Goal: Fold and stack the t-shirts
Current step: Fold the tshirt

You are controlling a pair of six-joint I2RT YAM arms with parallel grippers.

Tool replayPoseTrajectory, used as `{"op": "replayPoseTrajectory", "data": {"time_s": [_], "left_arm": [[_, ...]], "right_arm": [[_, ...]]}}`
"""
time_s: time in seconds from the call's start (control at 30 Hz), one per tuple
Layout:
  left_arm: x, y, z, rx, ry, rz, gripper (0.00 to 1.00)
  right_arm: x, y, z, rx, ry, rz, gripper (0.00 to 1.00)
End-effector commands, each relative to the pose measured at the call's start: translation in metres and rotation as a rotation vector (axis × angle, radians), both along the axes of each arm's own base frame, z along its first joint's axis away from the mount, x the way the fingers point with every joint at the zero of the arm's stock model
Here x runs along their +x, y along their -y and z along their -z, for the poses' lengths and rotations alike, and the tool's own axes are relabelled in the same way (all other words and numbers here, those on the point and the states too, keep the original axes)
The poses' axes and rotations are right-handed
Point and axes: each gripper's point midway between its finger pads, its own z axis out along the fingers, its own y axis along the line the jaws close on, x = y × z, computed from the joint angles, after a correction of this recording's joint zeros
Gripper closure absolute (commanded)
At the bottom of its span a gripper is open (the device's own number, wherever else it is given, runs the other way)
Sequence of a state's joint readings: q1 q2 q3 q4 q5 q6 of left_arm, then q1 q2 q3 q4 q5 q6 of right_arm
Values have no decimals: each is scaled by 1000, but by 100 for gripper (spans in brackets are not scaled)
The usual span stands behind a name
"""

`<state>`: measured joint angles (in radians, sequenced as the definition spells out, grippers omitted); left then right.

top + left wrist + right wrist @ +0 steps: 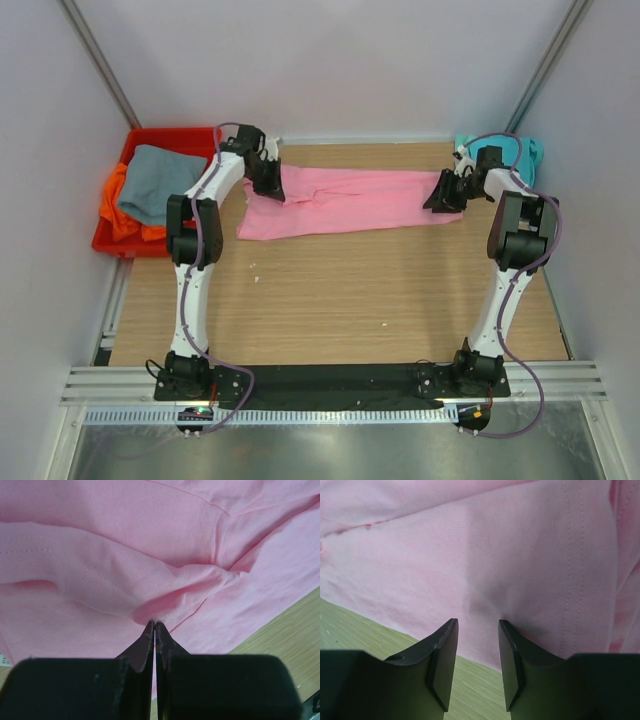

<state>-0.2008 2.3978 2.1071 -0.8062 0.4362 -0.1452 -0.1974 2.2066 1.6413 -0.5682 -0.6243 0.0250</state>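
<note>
The pink t-shirt [340, 205] lies stretched left to right across the back of the table. My left gripper [268, 186] is at its left end, shut on a pinched fold of pink cloth [165, 605] that bunches at the fingertips [155, 624]. At the shirt's right end my right gripper [446, 195] is open. Its tips [478, 622] reach the shirt's near edge [495, 545], with only flat cloth and bare table between the fingers. A teal t-shirt [500, 153] lies at the back right corner. The grey t-shirt [158, 180] rests on the orange one [118, 208] in the bin.
A red plastic bin [180, 137] sits at the back left, overlapping the table's edge. The wooden table [330, 290] runs from the shirt to the arm bases. White walls enclose the left, back and right.
</note>
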Motion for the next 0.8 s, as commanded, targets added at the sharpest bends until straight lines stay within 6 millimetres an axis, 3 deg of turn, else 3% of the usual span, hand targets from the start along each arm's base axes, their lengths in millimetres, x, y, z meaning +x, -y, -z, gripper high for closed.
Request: {"op": "replayPoseTrajectory", "data": {"time_s": [0.0, 0.07, 0.1, 0.17, 0.23, 0.33, 0.37, 0.47, 0.57, 0.67, 0.7, 0.73, 0.77], "left_arm": [[10, 3, -21, -10, 65, 15, 100], [17, 5, -24, -18, 88, 22, 100], [26, 8, -35, -27, 129, 26, 100], [38, 11, -39, -33, 168, 31, 100], [57, 14, -60, -44, 255, 36, 100], [76, 16, -73, -4, 357, 39, 99], [83, 16, -77, 20, 400, 34, 81], [91, 17, -82, 72, 454, 14, 56], [87, 13, -98, 69, 482, -38, 53], [65, 8, -128, 38, 529, -71, 51], [49, 6, -108, 40, 479, -66, 51], [38, 7, -134, 8, 521, -62, 51], [29, 7, -134, -3, 509, -62, 51]], "right_arm": [[-1, -4, -2, 1, 13, -24, 56], [-1, -4, -2, 3, 14, -24, 56], [-1, -4, -2, 4, 12, -22, 56], [-1, -4, -2, 6, 9, -23, 57], [-1, -4, -4, 3, 13, -22, 57], [-3, -4, -6, 3, 15, -22, 57], [-3, -5, -6, 3, 13, -22, 57], [-4, -5, -10, 2, 22, -24, 57], [-6, -4, -13, 6, 24, -22, 57], [-7, -5, -21, 14, 40, -25, 57], [-6, -4, -25, 12, 54, -25, 57], [-6, -5, -26, 14, 58, -23, 57], [-7, -5, -26, 16, 60, -22, 56]]}}
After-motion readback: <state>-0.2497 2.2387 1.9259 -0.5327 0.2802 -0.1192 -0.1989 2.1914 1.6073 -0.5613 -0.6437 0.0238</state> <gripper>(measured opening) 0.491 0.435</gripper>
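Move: My left hand's shut fingertips are at the pink sleeve fold. The shirt's far edge, where the sleeve goes, is about 8 cm straight ahead and 3 cm lower. The shirt's middle is some 18 cm to the right and level with my hand, its near left corner about 9 cm back and 11 cm left. The red bin is roughly 31 cm left and 2 cm ahead. From my right hand that far edge is about 42 cm left and 11 cm ahead. I flick the pinched sleeve forward towards the shirt's far edge with my left hand, going about 7.5 cm out while rising over 5 cm and tipping the fingertips up and outward some 20 degrees. Near the far end I spread the fingers to about half open and let go of the cloth, then swing back about 5 cm, sinking slightly but staying above the shirt. ##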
